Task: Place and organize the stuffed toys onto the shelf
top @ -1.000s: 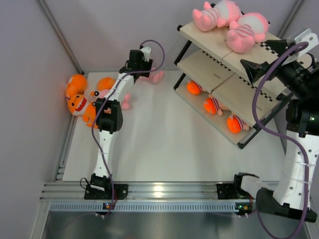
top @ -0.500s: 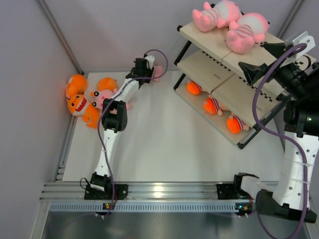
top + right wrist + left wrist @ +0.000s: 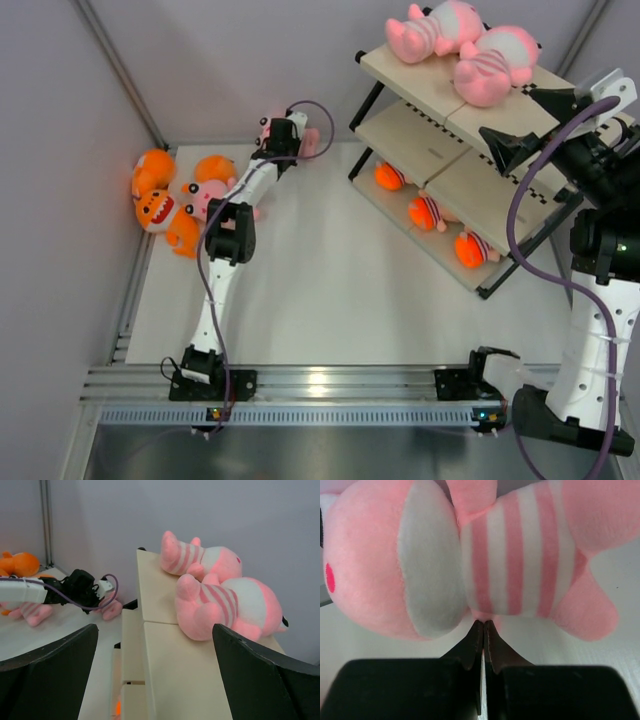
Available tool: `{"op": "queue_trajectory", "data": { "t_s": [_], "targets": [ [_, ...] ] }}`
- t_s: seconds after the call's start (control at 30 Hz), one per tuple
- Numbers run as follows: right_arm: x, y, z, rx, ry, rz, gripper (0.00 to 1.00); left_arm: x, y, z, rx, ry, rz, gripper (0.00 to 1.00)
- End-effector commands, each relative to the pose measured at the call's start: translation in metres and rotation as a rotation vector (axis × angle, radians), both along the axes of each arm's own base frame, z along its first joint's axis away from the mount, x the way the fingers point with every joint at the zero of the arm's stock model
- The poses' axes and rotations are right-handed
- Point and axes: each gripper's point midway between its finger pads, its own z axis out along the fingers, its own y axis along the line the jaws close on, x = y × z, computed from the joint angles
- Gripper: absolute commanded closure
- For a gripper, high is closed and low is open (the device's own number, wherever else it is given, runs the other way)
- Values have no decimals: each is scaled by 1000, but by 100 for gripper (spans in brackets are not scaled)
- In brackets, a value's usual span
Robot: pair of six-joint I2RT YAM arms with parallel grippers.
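A pink striped stuffed toy lies at the back of the table, and my left gripper is shut with its tips pinching the plush where head meets body. From above, that toy shows on either side of the left gripper. Two pink toys rest on the top board of the shelf. My right gripper hangs open over that board, holding nothing, with the nearer pink toy just beyond it.
Orange toys and a pink one are piled at the table's left edge, beside the left arm. Three orange plush pieces sit on the shelf's lowest tier. Grey walls close in the back and left.
My left gripper came down to the pink toy and closed on it; part of the toy now shows to the gripper's left. The right gripper shifted only slightly, still open.
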Motion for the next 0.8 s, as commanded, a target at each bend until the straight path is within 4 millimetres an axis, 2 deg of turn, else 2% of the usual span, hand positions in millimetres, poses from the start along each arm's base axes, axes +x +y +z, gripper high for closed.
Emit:
{"op": "queue_trajectory", "data": {
  "t_s": [0.0, 0.07, 0.1, 0.13, 0.17, 0.2, 0.23, 0.27, 0.3, 0.33, 0.37, 0.4, 0.43, 0.47, 0.5, 0.53, 0.57, 0.6, 0.63, 0.67, 0.7, 0.77],
  "targets": [
    [-5, 1, 7, 4, -30, 8, 3, 16, 9, 76, -37, -156, 10, 100],
    [-6, 1, 9, 3, -36, 5, 3, 11, 10, 71, -36, -136, 7, 100],
    [-6, 1, 9, 3, -36, 5, 3, 8, 9, 85, -43, -148, 2, 100],
    [-8, 2, 10, 4, -40, 4, 3, 3, 8, 80, -45, -128, -12, 100],
    [-9, 2, 10, 4, -41, 5, 3, -1, 7, 84, -46, -124, -20, 100],
    [-11, 4, 10, 6, -39, 14, 3, -5, 7, 104, -51, -144, -28, 100],
    [-11, 4, 11, 10, -36, 18, 3, -13, 6, 100, -41, -111, -48, 100],
    [-12, 5, 11, 12, -32, 25, 4, -18, 6, 107, -36, -107, -61, 100],
    [-14, 6, 10, 11, -26, 30, 4, -26, 6, 129, -37, -122, -77, 100],
    [-15, 7, 10, 9, -22, 36, 5, -36, 6, 123, -21, -89, -99, 100],
    [-16, 9, 9, 8, -15, 43, 5, -48, 1, 124, -30, -59, -147, 100],
    [-20, 12, 8, 1, -6, 66, 6, -60, 1, 150, -31, -83, -166, 100],
    [-21, 15, 6, -2, 5, 85, 6, -76, 1, 136, -6, -38, -193, 100],
    [-23, 18, 4, -8, 13, 105, 6, -88, -1, 139, -4, -22, -226, 100],
    [-30, 25, 4, -23, 18, 155, 5, -103, -2, 167, -1, -56, -249, 100],
    [-30, 28, -3, -29, 50, 178, 5, -121, -4, 153, 25, -12, -287, 100],
    [-33, 31, -5, -35, 59, 198, 5, -134, -7, 154, 27, 0, -313, 100],
    [-38, 35, -8, -42, 69, 234, 5, -152, -7, 176, 25, -18, -333, 100],
    [-42, 39, -10, -44, 77, 260, 5, -170, -9, 165, 31, 25, -361, 100],
    [-46, 42, -10, -46, 79, 280, 5, -181, -9, 169, 24, 33, -378, 100],
    [-54, 48, -10, -55, 79, 328, 4, -202, -12, 184, 4, 36, -416, 100],
    [-65, 55, -8, -53, 79, 373, 3, -227, -13, 186, -8, 66, -462, 100]
  ]
}}
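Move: The left fingers are already shut on the low side of a pink toy at the table's far edge, its middle about 5 cm ahead of them and level. The shelf's top lies roughly 25 cm back, 45 cm right and 35 cm up. Another pink toy rests some 20 cm left and 12 cm back. The held toy is around 44 cm ahead, 44 cm left and 49 cm below the open right hand, which has a shelved pink toy some 22 cm ahead and slightly lower. Keeping its pinch on the pink toy, the left hand first hardly stirs, then draws back towards the base and up at gathering speed, about 18 cm back and 17 cm up, swinging some 20 degrees clockwise. Late on, the empty right hand eases left, back and a little down, some 5 cm, turning about 15 degrees counter-clockwise towards the incoming toy, fingers still wide open. ##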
